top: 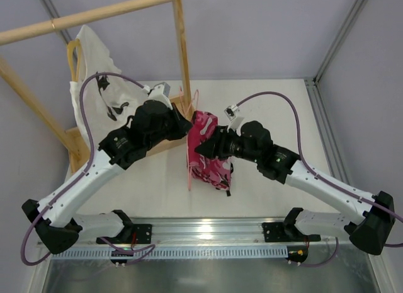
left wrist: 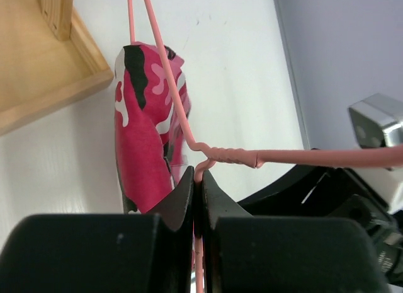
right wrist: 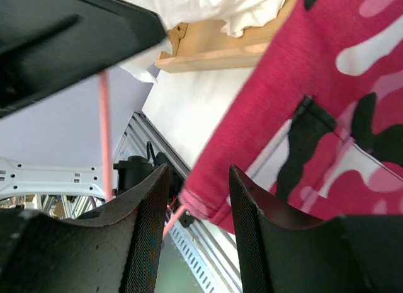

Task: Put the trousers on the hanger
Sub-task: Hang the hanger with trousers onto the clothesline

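The trousers (top: 211, 151), in pink, magenta, white and black camouflage, hang draped over the thin pale-pink hanger (top: 189, 167) above the table's middle. My left gripper (top: 186, 126) holds the hanger from the left. In the left wrist view its jaws (left wrist: 199, 183) are shut on the hanger's wire neck just below the twisted part (left wrist: 233, 155), with the trousers (left wrist: 145, 148) hanging beyond. My right gripper (top: 200, 148) is at the trousers' right side. Its jaws (right wrist: 198, 179) stand open, and the trousers' hem (right wrist: 208, 201) lies between them.
A wooden rack (top: 182, 47) stands at the back left, its base (left wrist: 44, 72) close to the hanger. A white T-shirt (top: 94, 85) hangs there on a yellow hanger (top: 74, 57). A metal rail (top: 208, 233) runs along the near edge.
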Robot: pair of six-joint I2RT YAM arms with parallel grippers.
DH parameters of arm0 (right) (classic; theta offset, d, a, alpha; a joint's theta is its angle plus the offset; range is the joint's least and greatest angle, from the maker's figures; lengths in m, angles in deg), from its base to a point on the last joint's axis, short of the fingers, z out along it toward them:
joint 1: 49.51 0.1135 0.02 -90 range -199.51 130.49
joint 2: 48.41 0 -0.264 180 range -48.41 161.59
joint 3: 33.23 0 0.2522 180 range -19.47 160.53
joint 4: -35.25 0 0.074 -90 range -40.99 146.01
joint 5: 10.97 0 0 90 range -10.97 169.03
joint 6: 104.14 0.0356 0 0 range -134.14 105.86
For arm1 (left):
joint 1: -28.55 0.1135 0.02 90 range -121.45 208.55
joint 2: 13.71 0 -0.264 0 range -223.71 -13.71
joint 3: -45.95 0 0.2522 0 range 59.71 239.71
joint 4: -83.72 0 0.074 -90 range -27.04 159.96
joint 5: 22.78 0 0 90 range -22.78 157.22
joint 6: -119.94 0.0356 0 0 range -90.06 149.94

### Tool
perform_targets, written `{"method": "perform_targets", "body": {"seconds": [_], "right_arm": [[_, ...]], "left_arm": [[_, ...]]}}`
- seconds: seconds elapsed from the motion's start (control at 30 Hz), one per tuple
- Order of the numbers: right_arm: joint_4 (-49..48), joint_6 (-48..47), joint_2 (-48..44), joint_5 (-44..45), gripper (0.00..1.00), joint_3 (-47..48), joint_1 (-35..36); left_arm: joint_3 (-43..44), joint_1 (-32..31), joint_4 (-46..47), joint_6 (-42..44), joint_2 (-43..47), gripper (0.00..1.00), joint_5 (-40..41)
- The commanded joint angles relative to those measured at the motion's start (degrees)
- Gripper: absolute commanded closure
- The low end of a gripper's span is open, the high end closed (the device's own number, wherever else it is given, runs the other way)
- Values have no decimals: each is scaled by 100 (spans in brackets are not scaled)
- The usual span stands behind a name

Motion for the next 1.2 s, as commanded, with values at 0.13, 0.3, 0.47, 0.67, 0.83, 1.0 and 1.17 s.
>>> {"method": "perform_targets", "body": {"seconds": [0.13,0.3,0.47,0.67,0.83,1.0,1.17], "right_arm": [[288,30,-397,1208,53,-195,71],[139,109,-109,1157,53,-232,62],[-344,179,453,717,54,-65,71],[-371,162,683,506,54,524,79],[-406,162,885,242,53,963,79],[-126,30,1052,338,53,1323,71],[-55,4,1271,409,53,1499,79]], "left_arm": [[953,39,-83,184,312,100,368],[1225,39,-214,210,242,99,455],[1515,39,-338,324,145,100,605],[1657,47,-154,535,136,100,825],[1971,197,-153,570,14,100,816],[2710,487,-680,675,-329,100,886],[3439,812,-926,816,-645,100,948]]}}
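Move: The clothesline's free stretch lies about 14 cm ahead of the left hand, 11 cm to its left and some 25 cm above. The right post stands about 18 cm ahead, level sideways; the white shirt hangs roughly 25 cm left and 8 cm ahead. The trousers hang about 15 cm below the left hand, 2 cm back and 3 cm right; from the right hand they are 4 cm ahead and 10 cm lower, level sideways. Still pinching the pink hanger beside its neck, the left hand lifts it about 11 cm towards the clothesline, also going left and, late on, forward, the fingers tipping slightly up and turning counter-clockwise. The half-open right hand first dips about 6 cm beside the trousers while going forward and briefly right, then rises and goes left, ending some 6 cm from its start. ##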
